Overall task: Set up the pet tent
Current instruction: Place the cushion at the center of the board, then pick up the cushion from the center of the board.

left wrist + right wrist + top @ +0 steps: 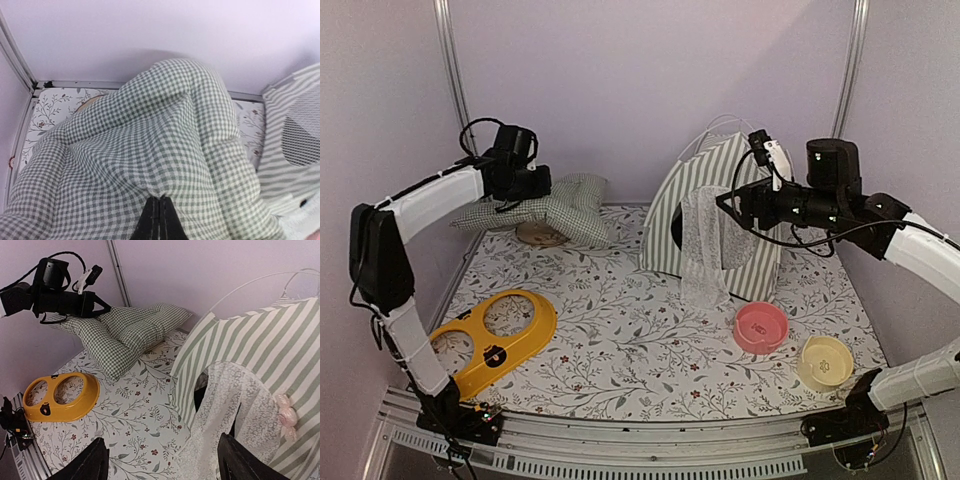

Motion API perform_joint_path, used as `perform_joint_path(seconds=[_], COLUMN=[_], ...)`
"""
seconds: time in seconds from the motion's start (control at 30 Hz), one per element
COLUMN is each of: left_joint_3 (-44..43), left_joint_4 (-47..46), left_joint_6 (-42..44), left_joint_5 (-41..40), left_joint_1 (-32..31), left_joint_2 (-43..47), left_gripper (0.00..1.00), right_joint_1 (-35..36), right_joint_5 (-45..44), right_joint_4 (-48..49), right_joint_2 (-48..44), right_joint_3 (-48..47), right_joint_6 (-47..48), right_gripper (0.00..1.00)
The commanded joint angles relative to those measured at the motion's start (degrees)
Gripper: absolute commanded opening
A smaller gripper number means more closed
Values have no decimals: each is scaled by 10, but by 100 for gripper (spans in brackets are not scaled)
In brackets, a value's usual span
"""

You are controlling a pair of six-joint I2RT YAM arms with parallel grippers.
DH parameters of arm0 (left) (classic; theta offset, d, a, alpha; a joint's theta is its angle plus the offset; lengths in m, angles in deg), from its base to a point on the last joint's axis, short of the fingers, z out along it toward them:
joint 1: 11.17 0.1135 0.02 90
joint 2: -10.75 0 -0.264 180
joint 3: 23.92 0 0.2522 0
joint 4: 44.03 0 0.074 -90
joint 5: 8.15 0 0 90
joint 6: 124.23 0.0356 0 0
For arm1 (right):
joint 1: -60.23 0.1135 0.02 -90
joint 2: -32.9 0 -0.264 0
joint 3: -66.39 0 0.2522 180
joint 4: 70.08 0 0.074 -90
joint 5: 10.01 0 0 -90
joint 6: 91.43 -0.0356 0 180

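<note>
The pet tent (690, 205) stands upright at the back right of the mat, green-and-white striped, with a thin white pole arching over its top. A white lace curtain (705, 250) hangs over its dark opening. My right gripper (725, 205) is open in front of that opening. In the right wrist view its fingers (92, 462) stand wide apart around the curtain's lower edge (225, 410), gripping nothing. My left gripper (160, 202) is shut on a fold of the green checked cushion (150, 135). It holds the cushion (565, 205) lifted at the back left.
A yellow two-hole bowl holder (495, 340) lies front left. A pink bowl (761, 327) and a cream bowl (826, 361) sit front right. A tan object (540, 235) peeks out under the cushion. Walls and metal posts close the back and sides.
</note>
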Motion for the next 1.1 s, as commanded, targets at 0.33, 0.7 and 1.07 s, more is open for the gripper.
perform_joint_path(seconds=[0.33,0.7,1.07], left_joint_3=[262,411,568], left_joint_4=[18,-62,-46], left_joint_6=[-131,-247,-263], left_joint_5=[-2,-14,40], left_joint_1=[-289,-427,-284], left_joint_2=[285,294,365], left_gripper=[0,70,83], right_joint_1=[85,124,133], right_joint_5=[25,16,16], right_joint_4=[73,99,142], right_joint_2=[30,-26,38], right_joint_3=[62,241,329], right_joint_6=[-142,-257,-331], right_gripper=[77,78,78])
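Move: The left gripper keeps the cushion pinched above the far left of the board. The open middle, where it goes, lies about 24 cm back, 23 cm right and 21 cm below. From this hand, the yellow tray is some 23 cm back and 4 cm left, the tent some 40 cm right and 4 cm farther out. From the right gripper, the cushion is about 43 cm left, 20 cm ahead and 20 cm lower; the tent stands 24 cm straight ahead. Swing the left gripper back about 30 cm, rising slightly while drawing the cushion right, then sinking towards the board's middle; open the fingers to let go, then veer back left to the cushion's left side. Bring the open right gripper down some 20 cm and back, tipping it about 35 degrees downward, towards the cushion's right edge. ##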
